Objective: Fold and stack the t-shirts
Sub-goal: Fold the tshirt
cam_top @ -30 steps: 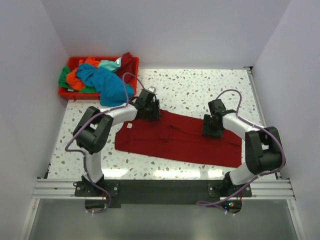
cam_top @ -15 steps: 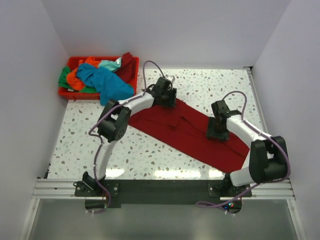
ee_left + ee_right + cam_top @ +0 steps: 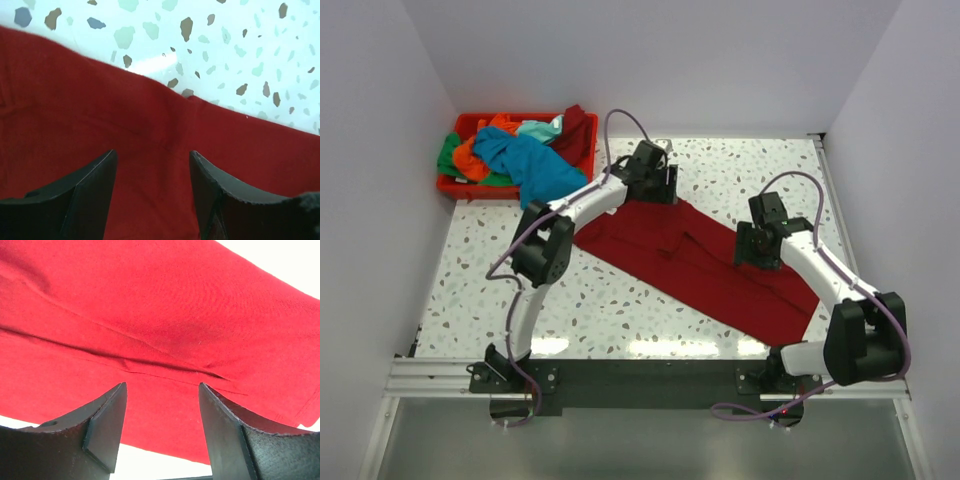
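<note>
A large dark red t-shirt [image 3: 692,262] lies flat on the speckled table, slanting from the far middle down to the near right. My left gripper [image 3: 657,192] stands over its far upper edge. In the left wrist view that gripper [image 3: 152,152] is open, with flat red cloth [image 3: 150,110] below the gap. My right gripper [image 3: 758,256] hovers over the shirt's right part, also open [image 3: 162,386], above a seam fold in the cloth [image 3: 165,305]. More t-shirts, teal [image 3: 532,166], orange [image 3: 472,158] and green [image 3: 447,156], are heaped at the far left.
A red plastic bin [image 3: 454,188] in the far left corner holds the heap, and the teal shirt hangs over its front rim. White walls close in the table [image 3: 620,310] on three sides. A metal rail runs along the near edge.
The red shirt has swung from lying level across the table to slanting. My left gripper moved farther away and to the right, along the shirt's upper edge. My right gripper shifted slightly right.
</note>
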Available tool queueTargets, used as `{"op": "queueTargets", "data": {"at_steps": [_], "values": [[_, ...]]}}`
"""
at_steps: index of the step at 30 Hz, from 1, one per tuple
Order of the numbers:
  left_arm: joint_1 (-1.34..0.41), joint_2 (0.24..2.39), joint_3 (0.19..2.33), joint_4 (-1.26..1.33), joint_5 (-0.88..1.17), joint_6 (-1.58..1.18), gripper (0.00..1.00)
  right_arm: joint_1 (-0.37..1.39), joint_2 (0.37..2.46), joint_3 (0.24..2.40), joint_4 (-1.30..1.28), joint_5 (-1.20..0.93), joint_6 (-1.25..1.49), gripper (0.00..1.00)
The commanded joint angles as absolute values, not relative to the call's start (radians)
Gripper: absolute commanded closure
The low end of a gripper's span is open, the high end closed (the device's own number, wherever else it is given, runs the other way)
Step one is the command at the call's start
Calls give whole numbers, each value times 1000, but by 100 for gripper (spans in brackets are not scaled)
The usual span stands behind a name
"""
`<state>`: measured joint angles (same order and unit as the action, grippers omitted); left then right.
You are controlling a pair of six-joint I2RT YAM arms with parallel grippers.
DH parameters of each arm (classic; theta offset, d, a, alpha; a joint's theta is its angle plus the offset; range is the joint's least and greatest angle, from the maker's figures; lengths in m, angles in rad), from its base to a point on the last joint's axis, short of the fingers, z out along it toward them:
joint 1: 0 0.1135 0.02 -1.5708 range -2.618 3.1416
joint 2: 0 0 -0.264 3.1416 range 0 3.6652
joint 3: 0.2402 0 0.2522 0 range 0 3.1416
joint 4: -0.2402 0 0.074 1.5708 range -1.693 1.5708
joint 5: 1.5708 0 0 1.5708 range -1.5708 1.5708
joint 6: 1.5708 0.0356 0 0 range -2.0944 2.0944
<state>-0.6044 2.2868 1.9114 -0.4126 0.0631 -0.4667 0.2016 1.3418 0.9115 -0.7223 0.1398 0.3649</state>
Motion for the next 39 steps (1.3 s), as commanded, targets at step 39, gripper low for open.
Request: {"op": "queueTargets", "data": {"at_steps": [39], "values": [[-474,2440,1836,-356,120,-431,35,193,1701,914,-661,11,390,42]]}}
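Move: Above the dark red t-shirt hang both open grippers. The spot on its left half where the left one will land is about 8 cm back, 6 cm to the left and 5 cm below; the shirt's middle lies roughly 19 cm back and 7 cm to the right. The red bin stands some 37 cm to the left and 9 cm ahead. From the right hand, its landing spot is 7 cm below and 2 cm ahead, the shirt's middle about 14 cm left and 1 cm back. Swinging back and left about 10 cm while sinking some 4 cm, the left hand comes down on the shirt's left half, then drags the cloth forward by 9 cm and somewhat right, fingers staying open. The right hand lowers about 6.5 cm, easing 2 cm forward, and presses its open fingertips into the shirt's right half, then holds nearly still there as a pivot. ##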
